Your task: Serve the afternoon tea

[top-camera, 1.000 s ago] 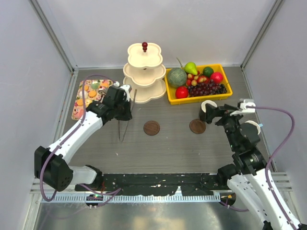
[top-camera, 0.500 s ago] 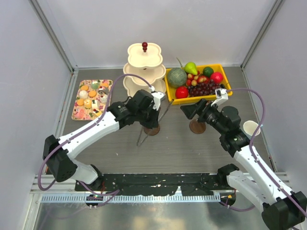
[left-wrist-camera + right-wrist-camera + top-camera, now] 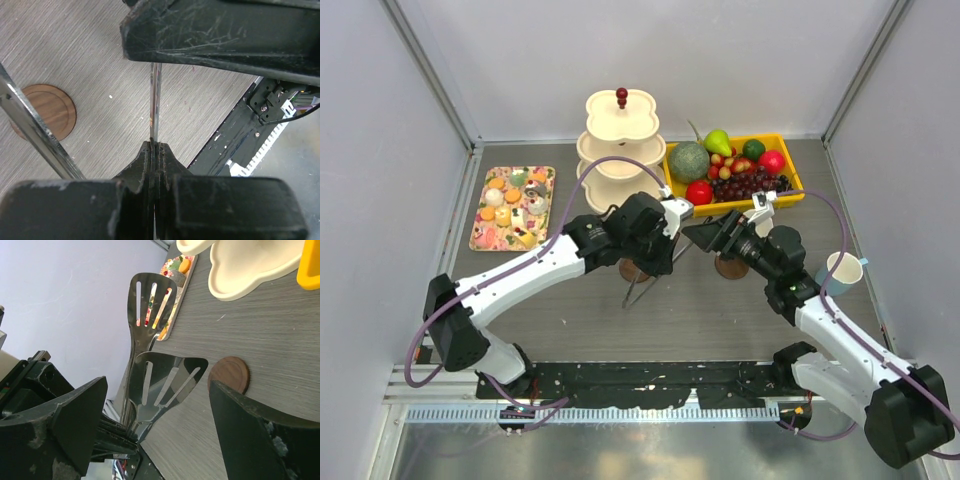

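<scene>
The sweets [image 3: 512, 205] lie on the flowered tray at the left. A white-and-blue mug [image 3: 842, 270] stands at the right. My left gripper [image 3: 668, 240] is at the table's middle, shut on metal serving tongs [image 3: 638, 287]. In the left wrist view one thin tong blade [image 3: 155, 100] is pinched between the fingers, with the left gripper [image 3: 155, 146] shut on it. My right gripper [image 3: 718, 235] faces it, open. In the right wrist view the tongs' slotted ends [image 3: 167, 377] sit between the spread jaws of the right gripper [image 3: 159, 382], touching neither.
A cream three-tier stand [image 3: 620, 150] stands at the back centre, a yellow fruit tray [image 3: 790, 190] beside it. Two brown coasters [image 3: 730, 266] [image 3: 632, 270] lie under the arms. Grey walls close in both sides.
My left arm carried the tongs from beside the flowered tray to the middle. My right arm swung left from the mug until its open jaws came around the tong ends.
</scene>
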{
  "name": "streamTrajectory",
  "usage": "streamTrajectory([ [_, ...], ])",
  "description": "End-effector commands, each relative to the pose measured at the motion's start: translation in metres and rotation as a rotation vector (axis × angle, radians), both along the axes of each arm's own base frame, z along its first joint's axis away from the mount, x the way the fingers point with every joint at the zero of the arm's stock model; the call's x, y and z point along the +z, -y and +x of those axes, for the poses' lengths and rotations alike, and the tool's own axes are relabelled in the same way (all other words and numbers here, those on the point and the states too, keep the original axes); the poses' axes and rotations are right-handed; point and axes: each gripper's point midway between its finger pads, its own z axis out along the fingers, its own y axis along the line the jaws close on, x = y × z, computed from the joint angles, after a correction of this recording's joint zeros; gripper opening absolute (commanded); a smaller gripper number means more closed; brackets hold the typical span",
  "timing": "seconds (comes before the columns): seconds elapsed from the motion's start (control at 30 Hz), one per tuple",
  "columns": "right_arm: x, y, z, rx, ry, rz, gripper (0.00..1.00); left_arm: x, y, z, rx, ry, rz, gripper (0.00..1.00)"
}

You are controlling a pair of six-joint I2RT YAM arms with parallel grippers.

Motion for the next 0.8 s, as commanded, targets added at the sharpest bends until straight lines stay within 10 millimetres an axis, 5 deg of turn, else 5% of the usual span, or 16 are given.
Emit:
streamTrajectory([
  [0.0, 0.022, -0.006, -0.001, 0.023, 0.059, 0.063, 0.85, 0.025, 0.014, 0.003, -0.031, 0.049, -0.062, 0.00],
  [0.33, 0.018, -0.008, -0.005, 0.041, 0.050, 0.104, 0.47, 0.032, 0.016, 0.001, -0.050, 0.071, -0.083, 0.01],
  [0.47, 0.020, -0.008, -0.005, 0.040, 0.060, 0.102, 0.39, 0.032, 0.015, 0.001, -0.040, 0.077, -0.099, 0.07],
  [0.77, 0.018, -0.008, -0.005, 0.037, 0.046, 0.108, 0.28, 0.042, 0.009, 0.008, 0.014, 0.145, -0.154, 0.59],
])
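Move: The right hand's open fingers already straddle the near slotted head of the tongs, roughly 1 cm ahead and 1 cm to the left, at its own height. From that hand the left coaster is about 15 cm left and 1 cm back, the right coaster 9 cm right and 1 cm back, both some 20 cm down. The left hand, pinching the tongs, has that head about 8 cm ahead, 7 cm to its right and 3 cm up. Almost in place, drifting only about half a centimetre left with a slight roll, the right hand closes its wide-open fingers to about half and pinches the sides of the tongs' near slotted head, then keeps hold. Only then does the left hand open from shut to half, letting go of the tongs' arm, and start up by about 1 cm. ##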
